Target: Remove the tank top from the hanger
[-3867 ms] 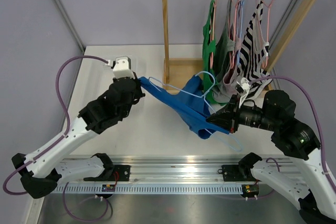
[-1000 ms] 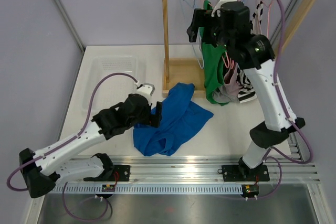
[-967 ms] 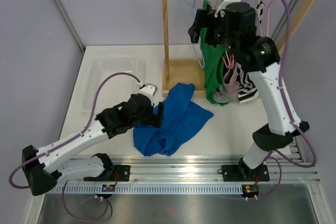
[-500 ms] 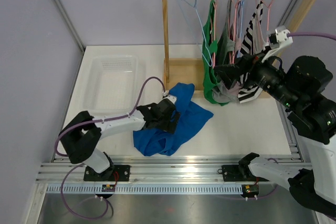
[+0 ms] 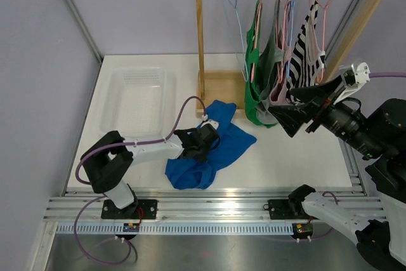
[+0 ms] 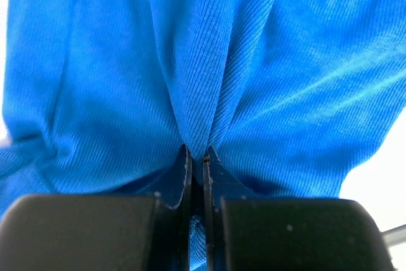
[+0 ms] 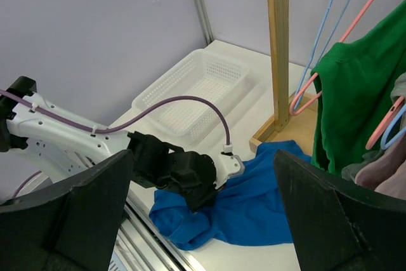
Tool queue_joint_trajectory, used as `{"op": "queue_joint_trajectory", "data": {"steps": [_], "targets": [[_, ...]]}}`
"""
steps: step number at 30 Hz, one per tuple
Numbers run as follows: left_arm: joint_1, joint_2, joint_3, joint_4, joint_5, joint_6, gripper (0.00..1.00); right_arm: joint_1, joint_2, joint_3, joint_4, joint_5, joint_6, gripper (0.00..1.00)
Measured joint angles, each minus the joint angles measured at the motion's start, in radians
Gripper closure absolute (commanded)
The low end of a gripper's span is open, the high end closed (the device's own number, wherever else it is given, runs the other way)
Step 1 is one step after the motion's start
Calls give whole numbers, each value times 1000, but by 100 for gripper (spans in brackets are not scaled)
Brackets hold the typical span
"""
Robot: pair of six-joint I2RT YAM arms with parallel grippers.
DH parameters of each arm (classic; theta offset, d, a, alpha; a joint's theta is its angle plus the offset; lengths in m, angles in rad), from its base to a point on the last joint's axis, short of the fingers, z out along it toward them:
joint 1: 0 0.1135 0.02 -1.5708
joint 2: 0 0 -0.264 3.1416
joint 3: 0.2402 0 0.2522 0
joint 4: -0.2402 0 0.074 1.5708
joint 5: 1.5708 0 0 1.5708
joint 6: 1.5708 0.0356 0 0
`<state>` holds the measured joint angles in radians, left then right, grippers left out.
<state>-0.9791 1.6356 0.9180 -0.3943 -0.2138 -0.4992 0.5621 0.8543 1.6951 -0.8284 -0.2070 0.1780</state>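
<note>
The blue tank top (image 5: pixel 236 136) lies crumpled on the white table in front of the rack, off any hanger. My left gripper (image 5: pixel 208 149) sits low on its left part, shut on a pinched-up fold of the blue cloth (image 6: pixel 254 80); in the left wrist view the jaws (image 6: pixel 196 158) meet with fabric between them. An empty light-blue hanger (image 5: pixel 240 30) hangs at the left end of the rail. My right gripper (image 5: pixel 290 107) hovers open, high at the right near the hanging clothes, with nothing between its fingers (image 7: pixel 95 214).
A wooden rack (image 5: pixel 200 30) stands at the back with green (image 5: pixel 254 87), grey and striped (image 5: pixel 304 55) tops on pink and blue hangers. A clear plastic basket (image 5: pixel 136 96) sits at the back left. A metal rail runs along the near table edge.
My left gripper reached onto the tank top and closed on a fold of it. My right arm came away from the rail, leaving the empty hanger there, and swung out to the right.
</note>
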Motion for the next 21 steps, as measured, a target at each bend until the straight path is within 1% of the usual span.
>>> {"op": "queue_joint_trajectory", "data": {"steps": [3, 6, 8, 10, 12, 15, 16, 21], "targets": [[-12, -67, 25, -101, -54, -10, 100, 0, -17, -1, -4, 6, -3, 0], [-16, -202, 90, -229, -144, -20, 100, 0, -26, -8, -7, 8, -3, 0], [-14, -283, 161, -301, -202, -23, 100, 0, -27, -15, -8, 11, -3, 0], [-4, -365, 278, -370, -263, -21, 100, 0, -26, -20, -8, 15, -3, 0], [13, -406, 355, -412, -296, -13, 100, 0, -25, -20, -8, 22, -3, 1], [77, -439, 496, -484, -334, 21, 100, 0, -25, -20, -8, 34, -3, 0], [115, -442, 542, -502, -341, 36, 100, 0, -25, -21, -8, 39, -4, 1], [364, -425, 728, -562, -326, 116, 100, 0, -30, -45, -5, 95, -3, 0]]}}
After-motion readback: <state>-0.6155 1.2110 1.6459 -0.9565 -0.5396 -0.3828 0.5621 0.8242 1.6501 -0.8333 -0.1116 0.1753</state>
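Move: The left gripper is already shut on the blue tank top, low over the table. The white basket lies some 24 cm ahead and 29 cm to its left, roughly level with it. The wooden rack's base is about 28 cm ahead and 8 cm to the right at table height; the green top hangs some 24 cm ahead, 16 cm right and 22 cm above. From the right hand the basket is about 29 cm ahead, 48 cm left and 47 cm below. Keep the left fingers shut on the bunched blue tank top and lift it clear of the table, about 35 cm, nearly straight up at first. Then swing the hand left and somewhat forward towards the white basket, quickly, tipping the fingers up from pointing down and turning the wrist counter-clockwise some 30 degrees. ##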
